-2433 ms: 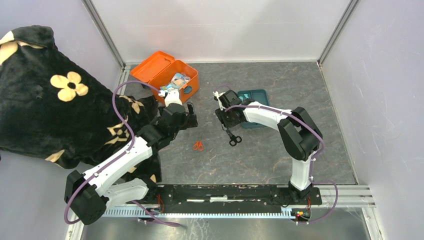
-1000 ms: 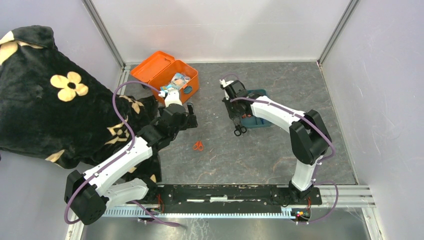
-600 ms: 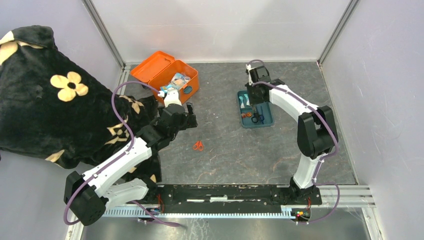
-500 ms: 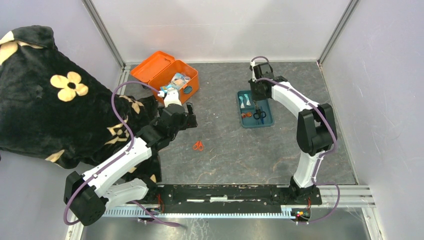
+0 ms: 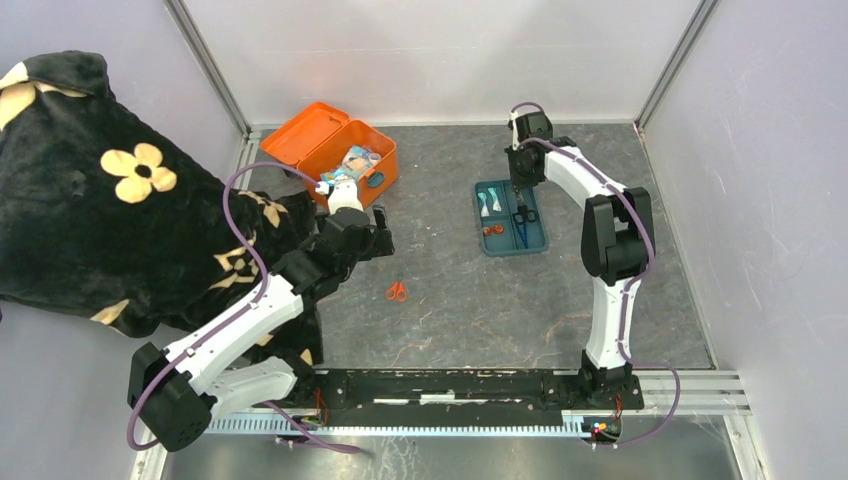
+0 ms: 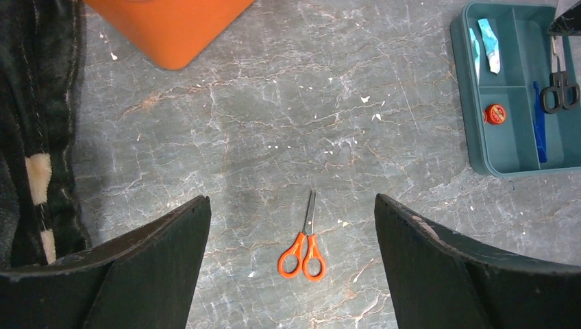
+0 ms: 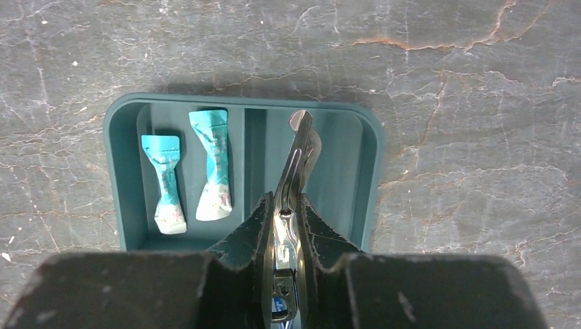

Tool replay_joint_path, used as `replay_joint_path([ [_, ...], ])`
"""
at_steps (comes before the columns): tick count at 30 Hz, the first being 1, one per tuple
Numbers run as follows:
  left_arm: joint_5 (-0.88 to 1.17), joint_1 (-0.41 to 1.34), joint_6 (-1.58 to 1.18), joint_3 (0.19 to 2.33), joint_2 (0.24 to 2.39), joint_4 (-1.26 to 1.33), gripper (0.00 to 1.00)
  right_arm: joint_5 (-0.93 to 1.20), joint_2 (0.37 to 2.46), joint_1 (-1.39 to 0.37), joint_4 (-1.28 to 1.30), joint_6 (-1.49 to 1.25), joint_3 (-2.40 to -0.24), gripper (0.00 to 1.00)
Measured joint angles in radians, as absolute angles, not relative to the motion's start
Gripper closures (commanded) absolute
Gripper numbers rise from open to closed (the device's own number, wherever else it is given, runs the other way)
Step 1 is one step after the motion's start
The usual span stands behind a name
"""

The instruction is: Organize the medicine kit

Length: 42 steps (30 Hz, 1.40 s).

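Note:
The orange medicine kit [image 5: 352, 158] stands open at the back left, lid [image 5: 303, 130] thrown back and packets inside; its corner [image 6: 171, 27] shows in the left wrist view. My right gripper [image 5: 517, 185] [image 7: 284, 205] is shut on the metal blades of black-handled scissors [image 7: 298, 147] [image 6: 560, 89] over the right compartment of the teal tray [image 5: 540, 240] [image 7: 370, 178]. Whether the scissors touch the tray I cannot tell. My left gripper [image 5: 385, 232] [image 6: 291, 205] hangs open above small orange scissors [image 5: 397, 291] [image 6: 306, 240] lying on the table, apart from them.
Two teal sachets [image 7: 164, 181] [image 7: 214, 164] lie in the tray's left compartment. A small red round item [image 6: 495, 113] and a blue strip [image 6: 540, 123] also lie in the tray. A black flowered cloth [image 5: 110, 200] covers the left side, against the left arm.
My right gripper has carried the black-handled scissors from the middle of the table right and back to over the teal tray. The left arm and orange scissors have not moved.

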State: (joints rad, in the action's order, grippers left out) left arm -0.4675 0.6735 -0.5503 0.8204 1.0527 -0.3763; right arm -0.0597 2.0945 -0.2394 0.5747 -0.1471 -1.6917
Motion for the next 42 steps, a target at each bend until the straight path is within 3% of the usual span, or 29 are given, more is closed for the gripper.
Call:
replay_joint_path([
  [10,-0.465,0.673,-0.55,0.82,1.053,-0.39,0.05,-0.045,2.111,-0.226,0.605,-0.129,-1.702,0.86],
  [18,-0.46,0.673,-0.55,0.82,1.054,-0.39,0.05,-0.047,2.111,-0.226,0.604,-0.131,-1.631,0.6],
  [21,-0.46,0.673,-0.55,0.82,1.057,-0.39,0.04,-0.055,2.093,-0.226,0.604,-0.131,-1.618,0.55],
  [28,-0.44,0.673,-0.551,0.824,1.101,-0.389,0.04,-0.059,1.945,-0.226,0.566,-0.134,-1.558,0.54],
  [42,-0.257,0.667,-0.551,0.804,1.334,-0.329,0.05,0.11,1.634,-0.33,0.405,-0.191,-1.16,0.54],
])
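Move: The right hand holds the black-handled scissors just above the tray. The middle of its long right compartment is some 4 cm back, 2 cm right and 5 cm below; the teal packets lie about 6 cm left and 1 cm ahead, the red tins 5 cm left and 7 cm back. From the left hand, the orange scissors are roughly 4 cm right, level fore-and-aft and 17 cm below, the tray 16 cm ahead and 29 cm right. Still pinching the black-handled scissors, the right hand eases down about 3 cm and slightly back into the tray's right compartment, opens part-way and lets go of them. It rises clear, then swings back and somewhat left over the tray. Late on, the open left hand drops about 9 cm and some 4 cm rightward towards the orange scissors, its fingers tipping down about 15 degrees. ##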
